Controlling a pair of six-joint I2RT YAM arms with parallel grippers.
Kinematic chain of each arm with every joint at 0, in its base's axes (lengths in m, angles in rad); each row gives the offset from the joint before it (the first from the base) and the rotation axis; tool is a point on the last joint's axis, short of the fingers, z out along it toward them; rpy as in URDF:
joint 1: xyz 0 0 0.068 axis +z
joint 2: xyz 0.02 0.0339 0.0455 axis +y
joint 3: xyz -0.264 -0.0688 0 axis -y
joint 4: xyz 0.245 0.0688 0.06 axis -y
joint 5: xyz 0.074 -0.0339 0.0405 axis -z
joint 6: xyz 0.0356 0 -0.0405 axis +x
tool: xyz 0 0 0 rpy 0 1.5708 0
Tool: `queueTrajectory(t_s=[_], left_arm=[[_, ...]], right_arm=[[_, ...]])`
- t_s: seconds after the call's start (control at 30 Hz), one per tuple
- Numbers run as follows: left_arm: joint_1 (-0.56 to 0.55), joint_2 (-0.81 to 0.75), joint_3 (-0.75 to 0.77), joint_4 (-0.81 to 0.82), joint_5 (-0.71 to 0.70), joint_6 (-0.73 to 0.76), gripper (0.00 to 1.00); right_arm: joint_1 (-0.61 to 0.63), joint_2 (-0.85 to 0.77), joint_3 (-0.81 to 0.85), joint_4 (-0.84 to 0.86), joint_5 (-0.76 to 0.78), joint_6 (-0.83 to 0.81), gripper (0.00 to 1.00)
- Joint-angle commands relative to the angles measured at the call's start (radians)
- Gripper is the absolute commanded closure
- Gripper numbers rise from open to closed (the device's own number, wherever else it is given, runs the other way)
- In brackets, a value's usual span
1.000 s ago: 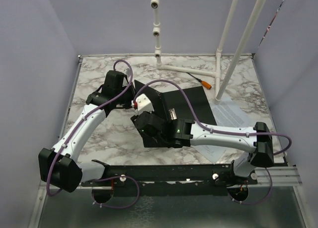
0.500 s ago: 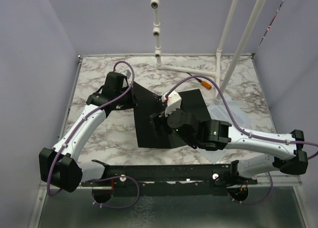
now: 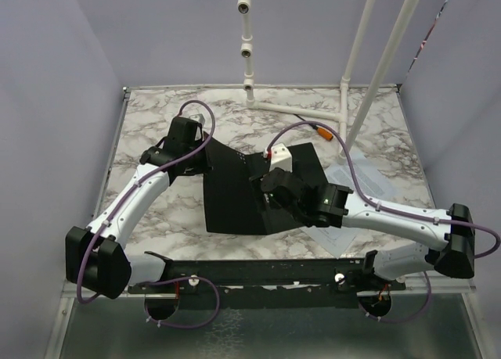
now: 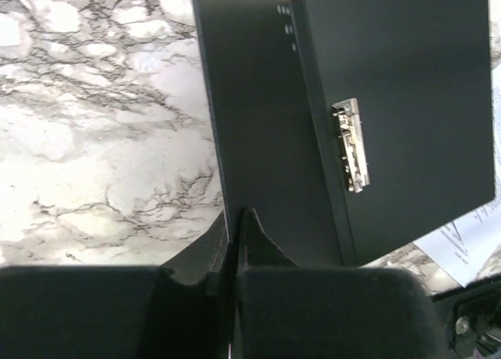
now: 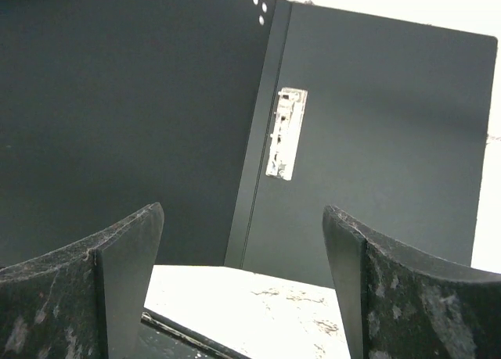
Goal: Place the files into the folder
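The folder (image 3: 235, 195) lies open in the middle of the table, black inside up, with a metal clip (image 4: 350, 144) beside its spine. My left gripper (image 3: 205, 153) is shut on the far edge of the folder's left cover (image 4: 258, 101), and the thin board sits between its fingers (image 4: 252, 234). My right gripper (image 3: 270, 179) hangs open over the spine area; its view shows the clip (image 5: 284, 132) ahead and nothing between the fingers (image 5: 129, 249). The files (image 3: 350, 179) are white sheets lying right of the folder, partly under the right arm.
An orange-handled screwdriver (image 3: 321, 134) lies behind the folder near the white pipe frame (image 3: 344, 101). A purple cable loops over the right arm. A corner of paper (image 4: 470, 238) shows beyond the folder's right cover. Walls close in the marble table (image 3: 149, 124) on the left, right and back.
My right gripper has opened and swung from the folder's left cover to above its spine. The left cover now spreads wider to the left, still held by my left gripper.
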Motion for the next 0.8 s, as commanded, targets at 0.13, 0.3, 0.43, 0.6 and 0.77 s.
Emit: queueTrajectory(t_s=[0.13, 0.3, 0.43, 0.6, 0.77], left_arm=[[0.006, -0.032, -0.049, -0.021, -0.228, 0.058, 0.72], [0.007, -0.054, -0.054, -0.032, -0.343, 0.058, 0.54], [0.008, -0.074, -0.05, -0.053, -0.462, 0.05, 0.22], [0.008, -0.111, -0.046, -0.053, -0.493, 0.041, 0.01], [0.008, -0.124, -0.041, -0.047, -0.43, 0.037, 0.01]], right_arm=[[-0.112, 0.145, -0.03, 0.074, -0.199, 0.024, 0.13], [-0.16, 0.22, -0.025, 0.102, -0.259, 0.018, 0.17], [-0.183, 0.27, -0.016, 0.112, -0.289, 0.016, 0.21], [-0.198, 0.314, 0.001, 0.112, -0.307, 0.016, 0.29], [-0.215, 0.352, 0.008, 0.115, -0.312, 0.013, 0.35]])
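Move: The left hand pinches the free edge of the open folder's black cover; the bare marble where that edge will lie is about 8 cm to its left, roughly 12 cm below and a little nearer the base, with the metal clip some 18 cm to its right. From the raised, open right hand the clip is about 12 cm ahead, barely left, 16 cm down. The far file lies some 32 cm right and 15 ahead of that hand, the near one 22 right and 7 back. The left hand lets go of the cover's edge, its fingers spreading from shut to wide as it sweeps about 8 cm left, dipping slightly, then rising again while it rolls left side up and turns counter-clockwise. The right hand sinks some 12 cm and eases forward towards the clip and the near part of the folder's spine, tipping about 15 degrees further down and narrowing its open fingers; any touch can't be made out. ##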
